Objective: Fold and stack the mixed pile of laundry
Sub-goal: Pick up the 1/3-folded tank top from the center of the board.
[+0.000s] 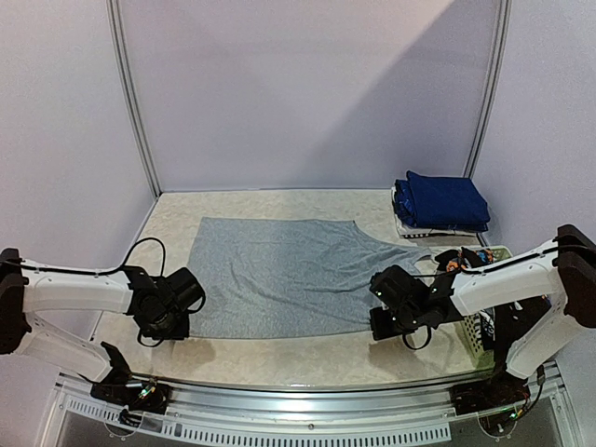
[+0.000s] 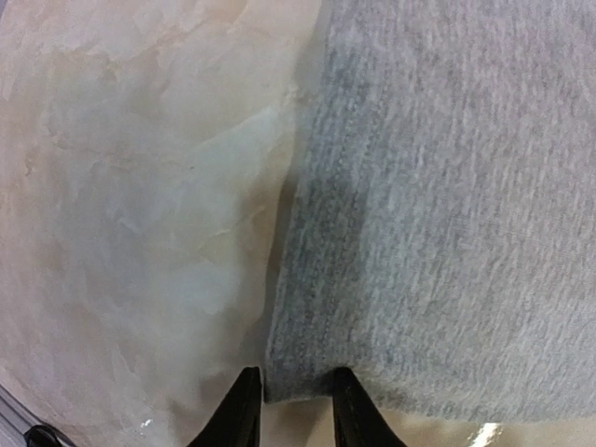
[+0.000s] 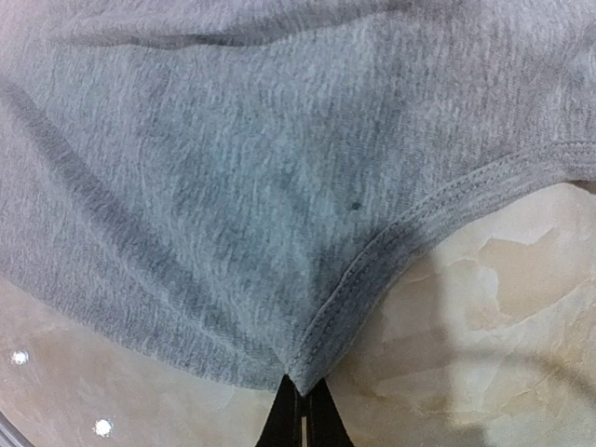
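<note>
A grey shirt (image 1: 279, 275) lies spread flat across the middle of the table. My left gripper (image 1: 179, 323) is at its near left corner. In the left wrist view the fingers (image 2: 244, 410) stand a little apart on either side of that corner of the shirt (image 2: 447, 233), and the left gripper (image 2: 296, 389) is open. My right gripper (image 1: 382, 315) is at the near right corner. In the right wrist view the right gripper (image 3: 304, 396) is shut on the hemmed tip of the shirt (image 3: 233, 205).
Folded navy blue pieces (image 1: 442, 200) are stacked at the back right of the table. A white lattice basket (image 1: 475, 337) stands at the right edge behind my right arm, with printed cloth (image 1: 466, 259) showing at its top. Walls close in the table's back and sides.
</note>
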You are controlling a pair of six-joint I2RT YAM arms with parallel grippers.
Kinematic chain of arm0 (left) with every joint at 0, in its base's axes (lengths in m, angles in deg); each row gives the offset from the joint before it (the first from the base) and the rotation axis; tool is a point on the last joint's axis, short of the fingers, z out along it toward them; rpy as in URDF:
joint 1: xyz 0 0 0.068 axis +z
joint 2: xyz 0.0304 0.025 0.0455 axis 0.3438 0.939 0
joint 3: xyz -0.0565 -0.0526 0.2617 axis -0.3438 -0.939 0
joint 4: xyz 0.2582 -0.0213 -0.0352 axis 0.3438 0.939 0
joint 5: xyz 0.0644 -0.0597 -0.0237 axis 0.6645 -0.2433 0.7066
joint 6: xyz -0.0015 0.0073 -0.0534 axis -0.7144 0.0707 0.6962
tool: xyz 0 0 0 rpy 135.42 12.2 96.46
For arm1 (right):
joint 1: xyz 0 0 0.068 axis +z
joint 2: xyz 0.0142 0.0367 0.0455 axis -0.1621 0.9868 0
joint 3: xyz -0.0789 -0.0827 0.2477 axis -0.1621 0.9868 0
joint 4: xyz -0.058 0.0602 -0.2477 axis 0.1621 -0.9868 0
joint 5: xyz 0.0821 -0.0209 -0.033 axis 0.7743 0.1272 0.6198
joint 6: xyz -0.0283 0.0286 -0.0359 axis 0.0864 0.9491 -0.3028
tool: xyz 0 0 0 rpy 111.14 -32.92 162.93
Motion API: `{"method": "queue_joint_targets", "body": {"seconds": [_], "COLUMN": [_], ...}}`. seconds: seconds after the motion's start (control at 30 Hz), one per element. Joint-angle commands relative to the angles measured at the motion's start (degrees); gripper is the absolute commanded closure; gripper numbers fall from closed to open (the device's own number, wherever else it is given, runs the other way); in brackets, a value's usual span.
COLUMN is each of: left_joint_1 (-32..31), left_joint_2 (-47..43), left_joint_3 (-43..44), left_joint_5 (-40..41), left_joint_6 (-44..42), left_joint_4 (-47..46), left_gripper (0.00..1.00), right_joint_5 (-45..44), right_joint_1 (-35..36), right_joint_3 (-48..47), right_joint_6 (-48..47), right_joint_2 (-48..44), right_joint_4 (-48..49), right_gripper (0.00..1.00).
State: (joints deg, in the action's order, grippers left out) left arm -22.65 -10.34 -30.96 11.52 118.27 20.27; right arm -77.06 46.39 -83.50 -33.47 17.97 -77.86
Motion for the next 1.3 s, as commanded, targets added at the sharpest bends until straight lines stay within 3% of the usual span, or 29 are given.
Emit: {"method": "queue_joint_targets", "body": {"seconds": [0.0, 0.23, 0.5, 0.77, 1.27], "left_joint_1": [0.8, 0.8, -0.2, -0.8, -1.1], "left_joint_2": [2.1, 2.3, -2.5, -10.3, -17.9], "left_joint_3": [-1.5, -0.6, 2.0, 2.4, 2.9], "left_joint_5": [-0.8, -0.6, -3.8, -7.5, -4.2], "left_joint_6": [0.3, -0.6, -2.8, -4.4, -4.2], "left_joint_4": [-1.7, -1.0, 3.7, 5.5, 6.2], "left_gripper": [0.76, 1.0, 1.0, 1.0, 1.0], "right_joint_5": [0.6, 0.4, 0.6, 2.2, -4.2], "right_joint_1": [-0.5, -0.5, -0.5, -0.5, -0.4], "right_joint_3": [2.4, 2.0, -1.2, -5.5, -13.8], "right_joint_6": [-0.7, -0.6, -1.7, -3.5, -3.0], "right_joint_2": [3.1, 3.0, -0.2, -9.0, -5.7], "right_joint_4": [-4.1, -5.3, -12.8, -23.5, -31.2], "right_gripper": [1.0, 1.0, 1.0, 1.0, 1.0]}}
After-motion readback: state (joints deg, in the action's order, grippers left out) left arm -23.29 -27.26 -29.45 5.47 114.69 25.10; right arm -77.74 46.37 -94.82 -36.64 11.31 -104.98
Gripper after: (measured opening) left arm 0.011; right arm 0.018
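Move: The tank top's near-left corner sits right between the left hand's still-open fingertips, on the board. The tank top's middle lies about 16 cm ahead and 21 cm to the right of that hand. The right hand already holds the near-right corner; from it the tank top's middle is about 16 cm ahead and 17 cm left, the laundry basket some 22 cm right and 6 cm ahead, the folded stack roughly 37 cm ahead and 13 cm right. The left fingers shut on the tank top's near-left corner while the right hand keeps its pinch at the near-right one. Then both rise about 5 cm, lifting the near edge between them: the left drifts some 2 cm right and tilts roughly 10 degrees, its fingertips swinging to the right; the right first draws back and to its right, ending some 3 cm right and 1.5 cm back. ##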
